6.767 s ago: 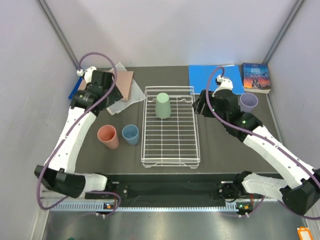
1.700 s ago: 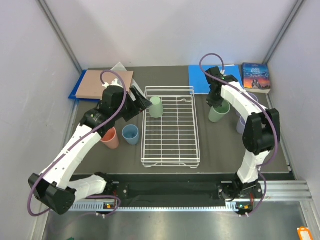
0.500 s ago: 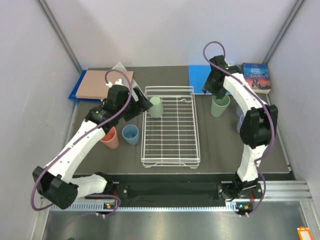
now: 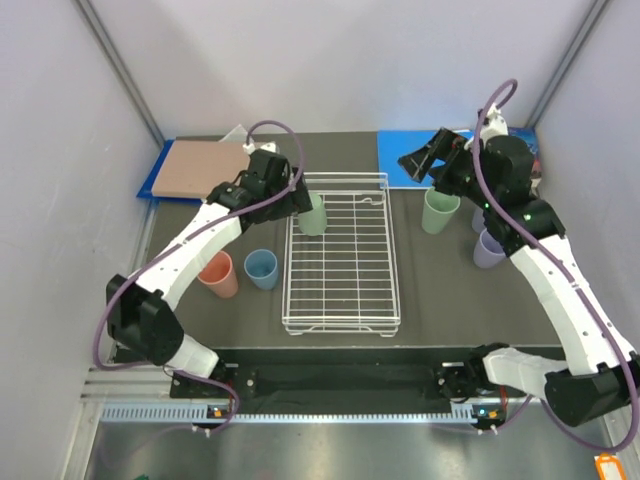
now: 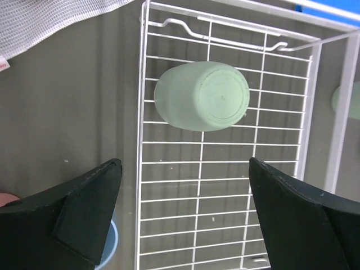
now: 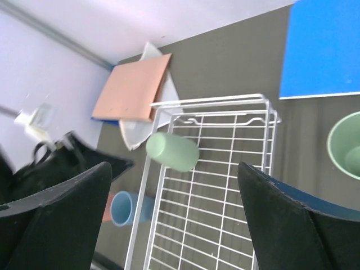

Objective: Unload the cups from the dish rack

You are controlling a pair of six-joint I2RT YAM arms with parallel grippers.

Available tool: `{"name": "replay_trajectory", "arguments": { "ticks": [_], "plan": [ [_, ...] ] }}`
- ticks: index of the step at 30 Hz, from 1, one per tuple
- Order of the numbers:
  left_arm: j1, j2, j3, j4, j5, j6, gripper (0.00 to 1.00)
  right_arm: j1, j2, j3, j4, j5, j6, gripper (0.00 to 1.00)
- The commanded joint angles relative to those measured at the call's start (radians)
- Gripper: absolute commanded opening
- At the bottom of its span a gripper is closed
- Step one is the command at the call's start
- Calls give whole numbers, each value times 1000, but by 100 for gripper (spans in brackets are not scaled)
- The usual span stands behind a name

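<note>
The white wire dish rack [image 4: 341, 300] lies mid-table. One pale green cup [image 4: 313, 214] stands upside down in its far left corner, base toward the left wrist camera [image 5: 202, 97]; the right wrist view shows it too [image 6: 172, 151]. My left gripper [image 4: 298, 198] hovers open just left of and above it, with nothing between the fingers [image 5: 84, 208]. A second green cup [image 4: 438, 211] stands upright on the table right of the rack. My right gripper [image 4: 424, 156] is open above and behind it, holding nothing. Left of the rack stand a pink cup [image 4: 217, 274] and a blue cup [image 4: 260, 269].
A lilac cup [image 4: 489, 249] stands under the right arm. A blue folder [image 4: 400, 155] and a book [image 4: 535, 160] lie at the back right. At the back left are a brown board [image 4: 205, 166] and white mesh cloth [image 5: 50, 17].
The right gripper opened, let go of the green cup right of the rack and lifted back away from it. The left gripper swung closer over the cup in the rack.
</note>
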Motion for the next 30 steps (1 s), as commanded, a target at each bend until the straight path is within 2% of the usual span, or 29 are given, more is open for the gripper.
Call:
{"name": "replay_trajectory", "arguments": {
  "ticks": [1, 5, 12, 24, 27, 28, 30],
  "plan": [
    [-9, 41, 48, 70, -12, 116, 99, 29, -26, -90, 102, -109, -43, 94],
    [-25, 119, 115, 61, -12, 136, 99, 51, -66, -156, 114, -109, -51, 95],
    [-79, 236, 225, 49, -65, 145, 99, 54, -98, -177, 102, -115, -49, 95],
    [-81, 385, 239, 7, -158, 80, 98, 54, -87, -188, 79, -132, -77, 94],
    [-81, 408, 253, -4, -154, 83, 87, 54, -80, -202, 86, -135, -71, 92],
    [-81, 411, 256, -14, -155, 83, 66, 54, -78, -203, 83, -134, -72, 92],
    [-82, 405, 258, -21, -157, 82, 37, 54, -78, -209, 85, -126, -66, 91]
  ]
}}
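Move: The green cup still in the dish rack lies about 5 cm ahead of my left hand, 4 cm to its right and some 10 cm below. The rack's middle is about 9 cm nearer me than that cup and 6 cm right of it. On the table, the blue cup stands about 8 cm back and 8 cm left of my left hand, and the orange cup 9 cm back and 17 cm left. From my right hand the rack's green cup is roughly 9 cm ahead, 20 cm left and 25 cm below. I bring my open left hand forward and to the right over the green cup, then sink it around the cup's sides, about 9 cm down and 5 cm forward in all, rolling its left side up about 15 degrees. At the bottom I start closing and pinch the cup. My empty right hand drops about 5 cm, eases back and left, and then waits, open. ##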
